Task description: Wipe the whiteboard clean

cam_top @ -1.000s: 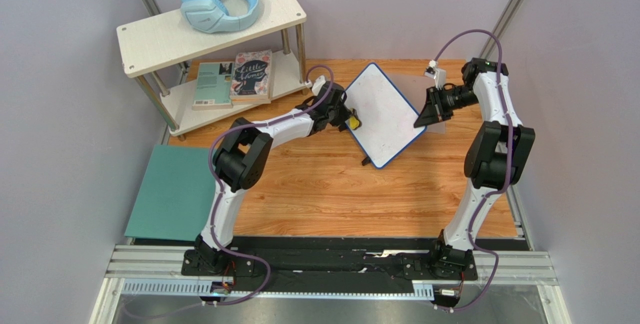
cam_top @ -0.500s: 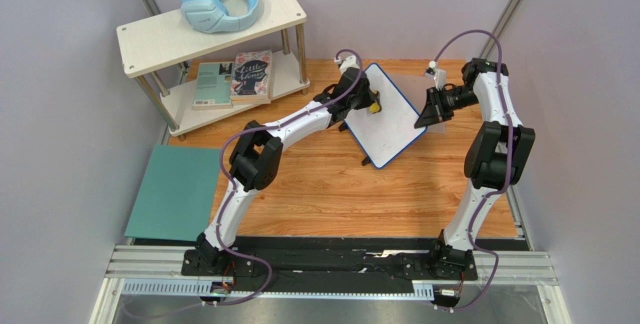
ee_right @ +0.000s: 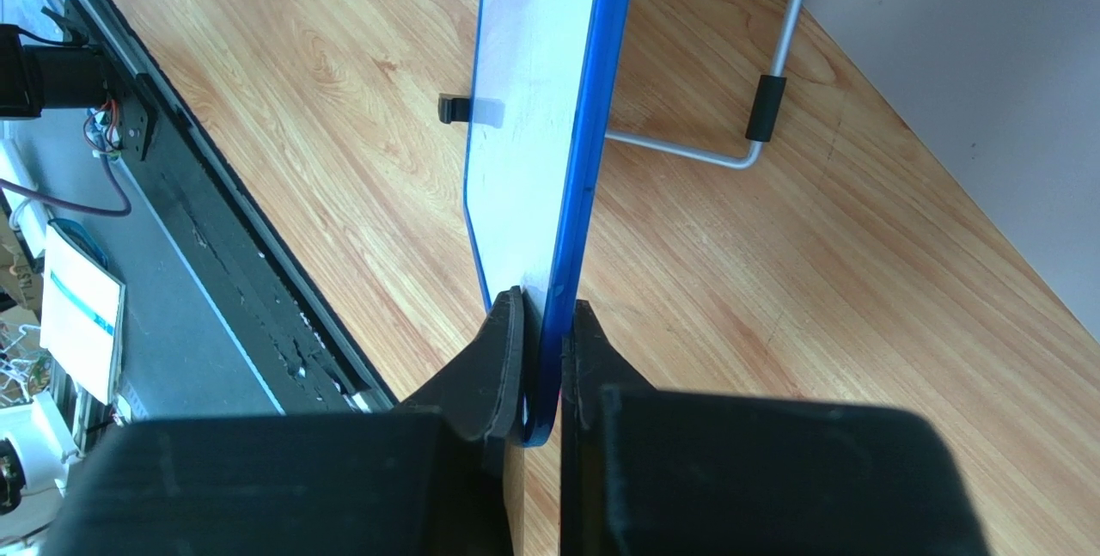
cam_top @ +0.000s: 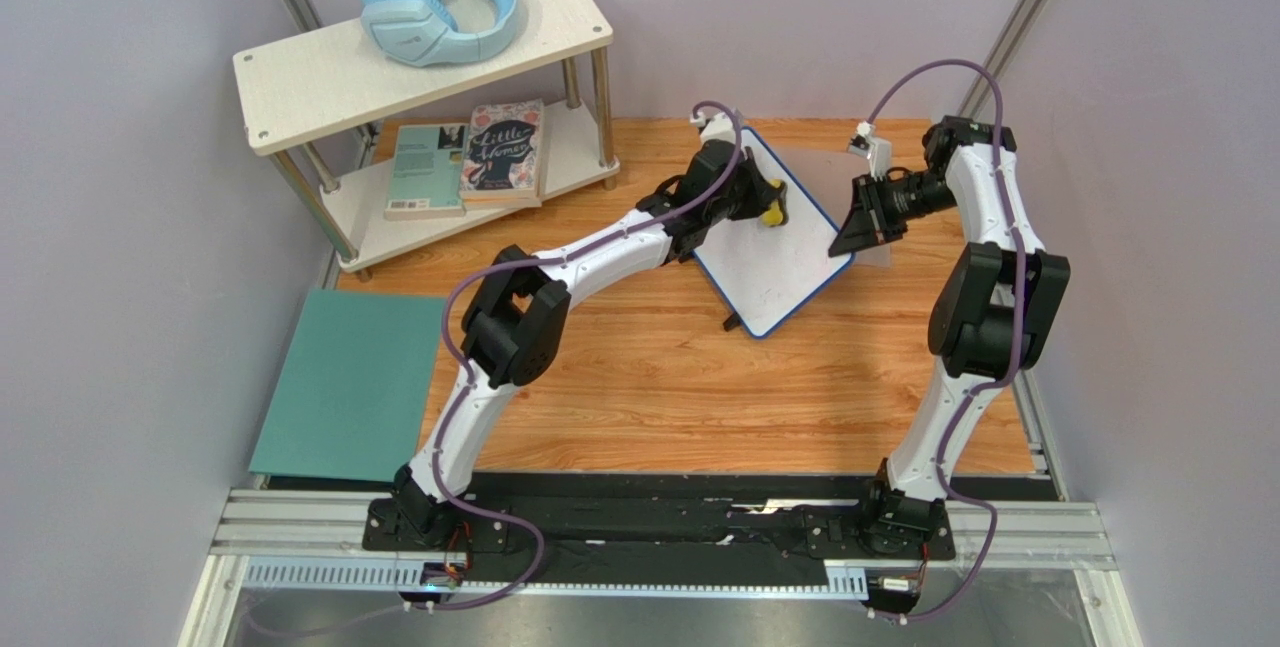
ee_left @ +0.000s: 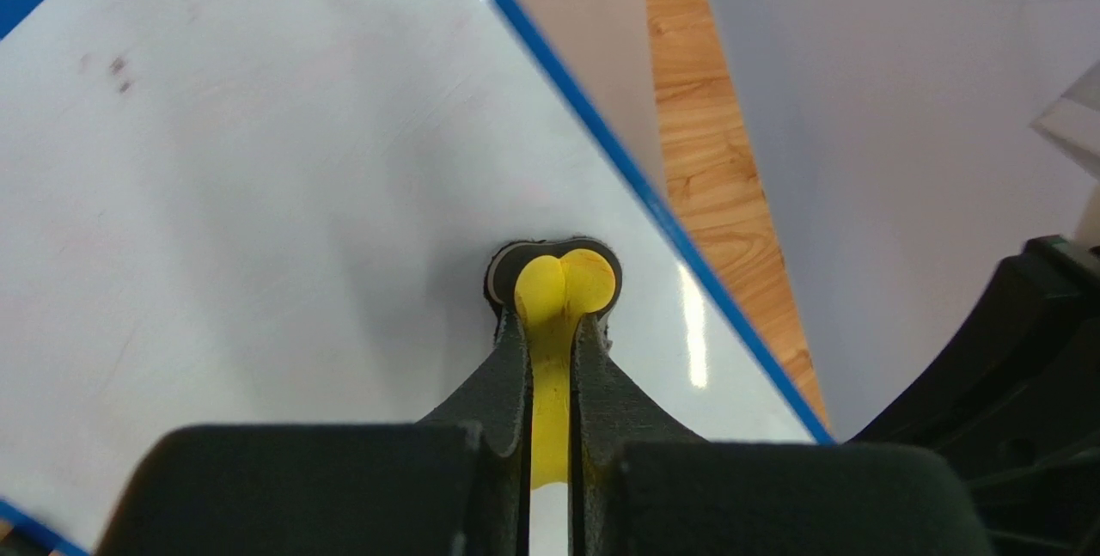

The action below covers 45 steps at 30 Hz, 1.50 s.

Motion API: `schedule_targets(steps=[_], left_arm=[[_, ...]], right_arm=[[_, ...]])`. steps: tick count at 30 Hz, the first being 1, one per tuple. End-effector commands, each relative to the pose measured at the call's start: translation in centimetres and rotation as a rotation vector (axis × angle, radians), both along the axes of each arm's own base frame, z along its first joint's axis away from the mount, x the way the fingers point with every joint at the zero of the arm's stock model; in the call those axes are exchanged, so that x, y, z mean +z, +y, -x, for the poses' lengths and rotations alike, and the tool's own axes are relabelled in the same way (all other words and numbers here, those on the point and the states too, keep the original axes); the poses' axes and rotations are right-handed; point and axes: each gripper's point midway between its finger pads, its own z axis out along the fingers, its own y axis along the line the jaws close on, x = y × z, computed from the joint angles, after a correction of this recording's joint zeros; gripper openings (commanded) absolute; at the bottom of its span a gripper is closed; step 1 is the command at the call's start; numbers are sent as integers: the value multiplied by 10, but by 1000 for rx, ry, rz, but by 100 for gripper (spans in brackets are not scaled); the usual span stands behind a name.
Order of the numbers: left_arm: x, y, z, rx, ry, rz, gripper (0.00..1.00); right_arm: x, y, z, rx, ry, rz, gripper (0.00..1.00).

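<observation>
The whiteboard point(cam_top: 774, 250), white with a thin blue frame, stands tilted on the wooden table at the back centre. My left gripper point(cam_top: 769, 209) is shut on a yellow eraser point(ee_left: 564, 292) whose dark round pad presses on the board's face point(ee_left: 284, 195) near the upper right edge. Faint smudges remain near the board's top left in the left wrist view. My right gripper point(ee_right: 548, 350) is shut on the whiteboard's blue corner rim point(ee_right: 584, 157), holding its right corner point(cam_top: 842, 242).
A two-tier white shelf point(cam_top: 421, 55) at the back left carries blue headphones point(cam_top: 436, 5) and books point(cam_top: 469, 155). A teal mat point(cam_top: 349, 385) lies at the left. The board's wire stand point(ee_right: 723, 144) rests on the table behind it.
My left gripper has carried the eraser across the board's face from its left edge toward the upper right. The right gripper and board have stayed put.
</observation>
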Motion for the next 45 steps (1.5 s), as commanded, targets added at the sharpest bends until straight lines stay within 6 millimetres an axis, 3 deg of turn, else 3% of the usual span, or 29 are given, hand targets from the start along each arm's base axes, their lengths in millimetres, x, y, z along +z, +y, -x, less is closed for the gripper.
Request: schedule_targets(steps=[1,3,6,8,11,14,15,18,22,36,40,45], left_arm=[[-85,53,18,85,224,-136,0],[-100,74,18,145,288,-154,0],[-132,103,34,247,417,-162,0],[-140,104,38,251,453,-140,0],[-135,85,35,176,410,-122,0],[-111,54,39,81,316,-101,0],[-96,34,43,19,256,-114,0],[-67,-2,56,-105,120,-150,0],[-43,-34,75,-210,-3,-183,0],[-21,-88,135,-335,-34,-132,0],[-26,-95,140,-320,3,-114,0],[-39,-80,129,-224,29,-163,0]], right_arm=[[-5,3,20,175,-33,109,0],[-5,4,19,171,-34,105,0],[-4,6,18,167,-36,96,0],[-3,6,18,166,-35,93,0],[-3,6,19,167,-34,96,0],[-4,5,20,169,-34,103,0],[-4,5,20,169,-34,105,0],[-2,5,19,168,-39,106,0],[-1,6,18,167,-39,103,0],[0,8,15,164,-41,101,0],[2,8,15,163,-46,102,0],[2,7,15,164,-47,108,0]])
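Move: The left gripper already holds the eraser, over the upper right part of the tilted whiteboard. The whiteboard's right corner lies about 11 cm to its right and 7 cm back, a little higher. The board's top corner is some 12 cm ahead and 5 cm left, at about hand height; the lower clip sits roughly 17 cm back, 6 cm left and 15 cm below. For the right gripper, the right corner is right at its closed fingers, about 1 cm back. Bring the left gripper quickly left and down the board's slope about 9 cm, tipping its fingers some 15 degrees further down, then turn and wipe back up to the right, some 15 cm, swinging back towards yourself too, to end beside the right gripper at the right corner. Keep the eraser pinched, and hold the board's edge still with the right gripper. ##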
